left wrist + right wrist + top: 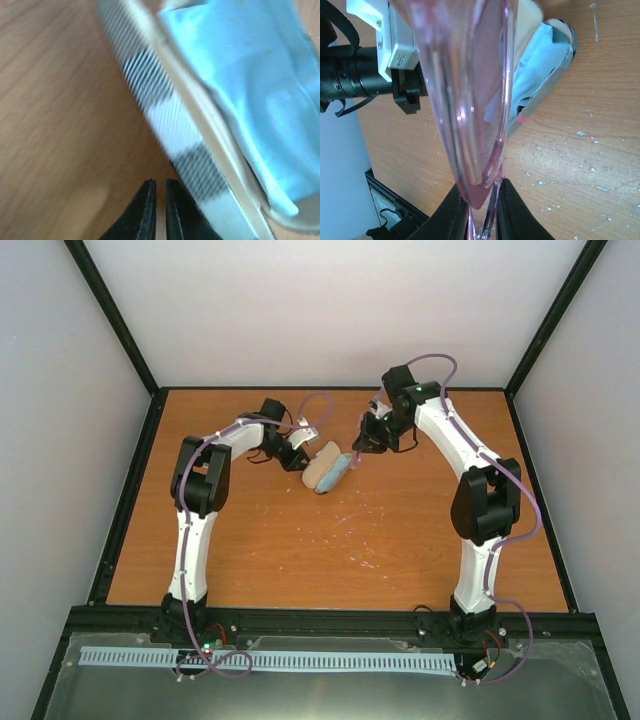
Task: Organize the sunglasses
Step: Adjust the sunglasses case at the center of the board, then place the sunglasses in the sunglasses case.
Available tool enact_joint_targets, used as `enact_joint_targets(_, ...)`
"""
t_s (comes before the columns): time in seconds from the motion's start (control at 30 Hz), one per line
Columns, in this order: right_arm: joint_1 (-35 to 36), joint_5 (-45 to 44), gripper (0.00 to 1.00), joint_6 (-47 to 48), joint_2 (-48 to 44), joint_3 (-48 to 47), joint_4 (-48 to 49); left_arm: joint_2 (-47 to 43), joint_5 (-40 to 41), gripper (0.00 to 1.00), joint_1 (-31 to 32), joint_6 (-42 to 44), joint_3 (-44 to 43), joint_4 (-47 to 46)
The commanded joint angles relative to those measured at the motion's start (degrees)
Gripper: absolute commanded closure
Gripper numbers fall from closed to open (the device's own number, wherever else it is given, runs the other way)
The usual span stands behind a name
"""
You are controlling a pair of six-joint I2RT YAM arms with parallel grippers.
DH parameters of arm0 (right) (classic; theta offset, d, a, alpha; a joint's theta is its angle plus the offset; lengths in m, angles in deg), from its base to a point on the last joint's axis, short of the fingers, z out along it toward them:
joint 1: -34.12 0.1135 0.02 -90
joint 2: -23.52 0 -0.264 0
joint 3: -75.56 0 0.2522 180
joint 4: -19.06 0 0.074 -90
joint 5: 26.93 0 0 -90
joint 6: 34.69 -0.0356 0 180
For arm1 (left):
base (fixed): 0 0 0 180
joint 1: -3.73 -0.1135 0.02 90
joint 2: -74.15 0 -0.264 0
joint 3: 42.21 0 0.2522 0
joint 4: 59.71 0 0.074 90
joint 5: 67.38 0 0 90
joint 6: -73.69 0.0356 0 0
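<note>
My right gripper (pixel 482 192) is shut on the sunglasses (pixel 470 100), a translucent pinkish-red frame that rises from between the fingers and fills the middle of the right wrist view. It holds them above the table, just right of the open tan case (pixel 328 468), whose pale blue inside (pixel 535 65) shows beyond the frame. My left gripper (pixel 160 182) is shut and empty, low beside the case's plaid outer wall (pixel 165 115). Pale blue fabric (pixel 250 75) lies inside the case. In the top view the left gripper (pixel 300 458) is left of the case and the right gripper (pixel 362 445) is at its right.
The wooden table (pixel 330 540) has white scuff specks (pixel 580 134) near the case. Black frame rails (pixel 330 620) edge the table, with grey walls around it. The left arm's wrist camera (pixel 395 45) is close behind the sunglasses.
</note>
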Motion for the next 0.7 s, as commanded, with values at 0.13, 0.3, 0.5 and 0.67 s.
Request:
enact_joint_targets(0.13,0.1,1.6,0.87,-0.1,2.5,1.8,5.1,-5.8,-4.0,0.90,1.5,-3.3,2.8,-2.2)
enact_joint_targets(0.3,0.3,3.2,0.88,2.2,4.2,2.6,8.2,-7.0,-4.5,0.90,1.8,-4.7,4.3,-3.6)
enact_joint_targets(0.5,0.9,4.4,0.87,8.7,8.1,-0.6,7.3,-7.0,-4.8,0.90,1.9,-5.3,4.8,-4.4)
enact_joint_targets(0.67,2.4,4.6,0.87,12.0,11.0,-2.5,4.8,-7.1,-5.0,0.90,1.9,-6.2,4.4,-5.0)
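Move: Just to the left hand's right lies the open sunglasses case, askew, its middle roughly 5 cm right and 2 cm back, at about fingertip height. The blue cloth in its tray is about 7 cm right and 2 cm back. The sunglasses, already held by the right hand, hang some 10 cm right, 5 cm back and 14 cm above. From the right hand, the case lies around 4 cm forward, 5 cm left and 15 cm below. Nudging the case's lid side with its shut fingertips, the left hand goes about 2 cm right and back while rising some 3 cm, up along the lid's outer face, then stays there. The right hand keeps its grip on the sunglasses and sinks about 6 cm towards the tray, easing left and forward and turning slightly counter-clockwise. ##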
